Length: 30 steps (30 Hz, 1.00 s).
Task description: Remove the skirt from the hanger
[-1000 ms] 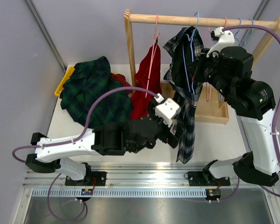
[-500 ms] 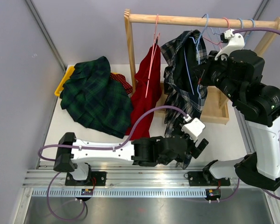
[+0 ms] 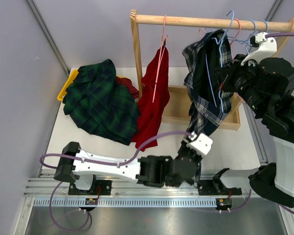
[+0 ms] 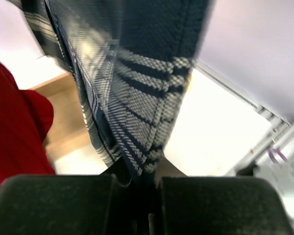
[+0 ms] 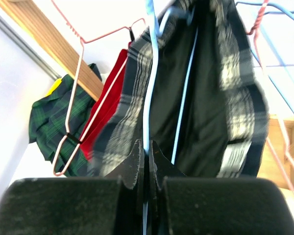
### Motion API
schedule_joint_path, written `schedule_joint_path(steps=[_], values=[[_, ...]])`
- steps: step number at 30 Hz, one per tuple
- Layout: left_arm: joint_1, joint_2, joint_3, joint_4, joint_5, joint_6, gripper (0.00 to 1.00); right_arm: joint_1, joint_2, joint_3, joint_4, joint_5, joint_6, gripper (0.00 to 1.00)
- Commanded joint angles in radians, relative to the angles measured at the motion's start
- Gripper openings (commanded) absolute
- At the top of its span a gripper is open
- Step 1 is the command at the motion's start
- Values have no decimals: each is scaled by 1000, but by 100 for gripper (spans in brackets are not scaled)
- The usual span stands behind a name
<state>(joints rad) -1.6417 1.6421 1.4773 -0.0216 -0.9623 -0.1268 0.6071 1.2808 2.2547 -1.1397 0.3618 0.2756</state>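
A navy and white plaid skirt point(image 3: 206, 83) hangs on a light blue wire hanger point(image 3: 219, 41), whose hook is up by the wooden rail point(image 3: 186, 20). My right gripper point(image 3: 224, 80) is shut on the hanger's wire point(image 5: 148, 98), with the skirt point(image 5: 210, 98) draped just behind it; in the right wrist view the gripper point(image 5: 147, 154) pinches the wire. My left gripper point(image 3: 192, 156) is low near the table's front and shut on the skirt's bottom hem point(image 4: 152, 73); in the left wrist view the gripper point(image 4: 144, 177) clamps the fabric.
A red skirt point(image 3: 154, 93) hangs on a pink hanger left of the plaid one. A dark green plaid pile point(image 3: 100, 100) lies at the back left. Spare blue and pink hangers point(image 3: 247, 27) hang at the rail's right end. The rack's wooden base point(image 3: 220, 119) lies below.
My right gripper has carried the hanger and skirt up and to the right. My left arm has swung right and toward the front, under the skirt, with the hem in its grip.
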Motion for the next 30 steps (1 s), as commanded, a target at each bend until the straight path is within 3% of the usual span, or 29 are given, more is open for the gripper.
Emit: schedule_joint_path(steps=[1,4,8,12,18,22,26,30], values=[[-134,-48,-41,25,-176,-5,0,5,11,51,150,80,-45,0],[-230,-22,-43,-151,-271,-137,0,6,19,88,155,101,-47,0],[-299,41,20,-493,-332,-510,0,5,8,88,175,118,-50,0],[-300,38,26,-617,-346,-631,0,5,2,91,152,118,-35,0],[-163,32,78,-586,-329,-528,0,6,-18,117,26,59,52,0],[-29,18,78,-375,-265,-320,0,5,-50,108,-87,-33,123,0],[103,48,159,-275,-205,-119,0,6,-99,33,-132,-49,154,0],[106,61,201,-181,-175,-14,0,5,-92,32,-95,6,113,0]])
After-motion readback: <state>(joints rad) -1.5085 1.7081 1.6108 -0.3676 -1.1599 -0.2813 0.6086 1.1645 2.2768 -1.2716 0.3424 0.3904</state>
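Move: The left hand already has the lower part of the plaid skirt pinched. The blue hanger it comes off has its middle about 20 cm ahead of that hand, 12 to the right and 20 above. The red skirt hangs roughly 22 cm ahead and 15 to the left; the wooden tray lies some 28 ahead, 8 to the right and 30 below. The right hand grips the hanger, whose middle is about 6 cm straight ahead and slightly above. Keeping its pinch on the plaid skirt, the left hand pulls back about 11 cm away from the hanger, sinking some 8 cm and drifting left, then swings forward some 18 cm towards the wooden tray, rising and turning counter-clockwise. The right hand keeps the blue hanger gripped and almost still against the pull, then draws back about 5 cm and a little right. ##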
